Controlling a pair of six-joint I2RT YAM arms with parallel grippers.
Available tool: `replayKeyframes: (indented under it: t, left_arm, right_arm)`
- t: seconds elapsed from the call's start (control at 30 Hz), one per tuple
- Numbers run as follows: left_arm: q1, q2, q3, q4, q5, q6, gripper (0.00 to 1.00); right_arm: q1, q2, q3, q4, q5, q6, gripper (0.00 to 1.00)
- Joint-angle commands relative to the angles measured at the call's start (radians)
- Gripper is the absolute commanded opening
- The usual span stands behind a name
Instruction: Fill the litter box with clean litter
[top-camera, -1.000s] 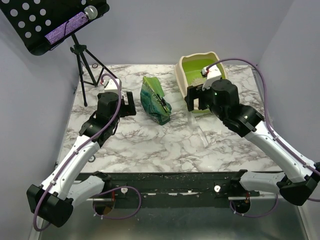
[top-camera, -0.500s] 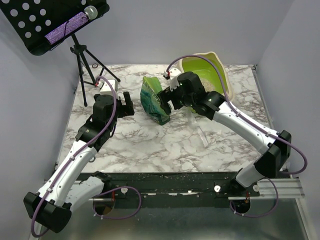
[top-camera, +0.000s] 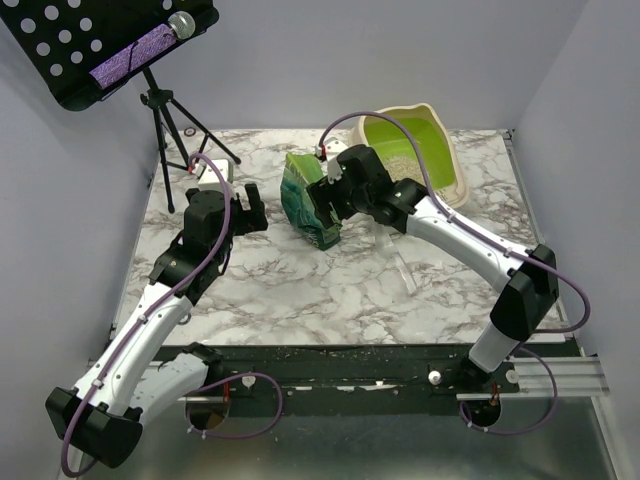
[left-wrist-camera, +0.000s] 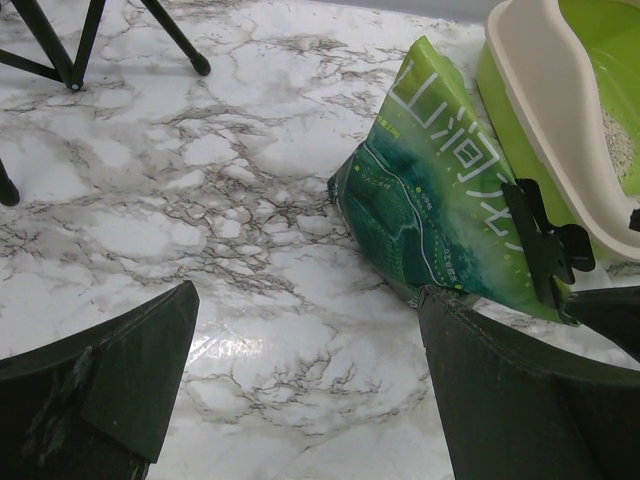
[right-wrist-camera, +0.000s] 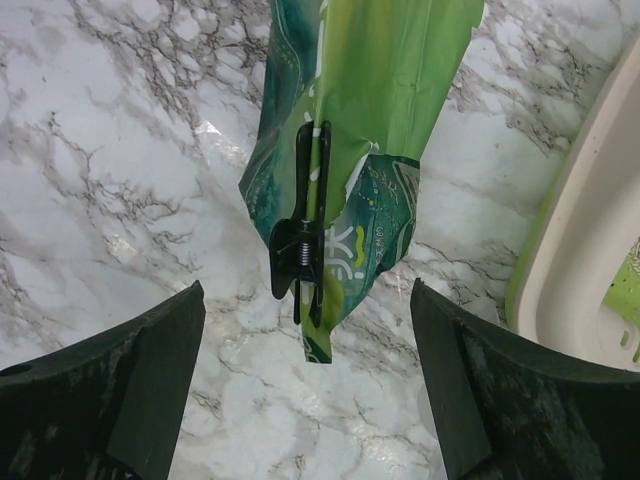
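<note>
The litter box (top-camera: 452, 160) stands at the back right of the marble table, beige rim round a lime-green inside. A small patch of clean litter (top-camera: 402, 154) lies on its floor. The green-and-teal bag (top-camera: 303, 196) lies left of it, its folded end shut by a black clip (right-wrist-camera: 305, 240). My right gripper (top-camera: 334, 196) hovers over that clipped end, open, with it between the fingers (right-wrist-camera: 130, 380). My left gripper (top-camera: 252, 212) is open a little left of the bag (left-wrist-camera: 440, 200), above bare table. The box rim (left-wrist-camera: 540, 90) and litter (left-wrist-camera: 618, 150) show in the left wrist view.
A clear plastic scoop (top-camera: 398, 258) lies on the table in front of the litter box. A black tripod (top-camera: 170, 130) with a perforated music stand (top-camera: 90, 40) stands at the back left corner. The box rim (right-wrist-camera: 580, 260) is just right of the bag (right-wrist-camera: 370, 120).
My right arm swung left from the litter box's front edge to over the bag's clipped end. The box tipped, then settled slightly further right. The left arm barely moved.
</note>
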Motion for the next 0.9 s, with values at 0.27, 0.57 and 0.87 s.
replayKeyframes:
  t: [0.27,0.57,0.87]
  left_arm:
    - [-0.002,-0.015,-0.001,0.0,-0.007,-0.008,0.99]
    - [-0.002,-0.015,0.001,0.0,-0.012,-0.005,0.99]
    - [-0.002,-0.012,0.001,0.0,-0.012,-0.002,0.99]
  right_arm:
    - [0.028,0.099,0.074,0.006,0.143,0.039,0.8]
    - [0.042,0.119,0.074,0.019,0.183,0.043,0.35]
    - [0.054,0.039,0.007,0.088,0.27,0.031,0.0]
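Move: Just past the right fingertips, the black clip on the bag's folded mouth lies about 4 cm ahead, 3 cm left and 4 cm lower. The litter bag's middle is some 5 cm ahead, 3 cm left and 8 cm down; the litter box sits roughly 12 cm ahead, 19 cm right, 13 cm down, and a clear strip 8 cm back, 16 cm right, 17 cm down. From the left hand the clip is about 6 cm ahead, 17 cm right, 8 cm below. Easing the wide-open right fingers down and forward about 2.5 cm, the hand brings them either side of the black clip's handles while turning some 10 degrees clockwise. The fingers then shut almost fully, pinching the handles near the spring, and the hand creeps slightly forward and up at the end. ##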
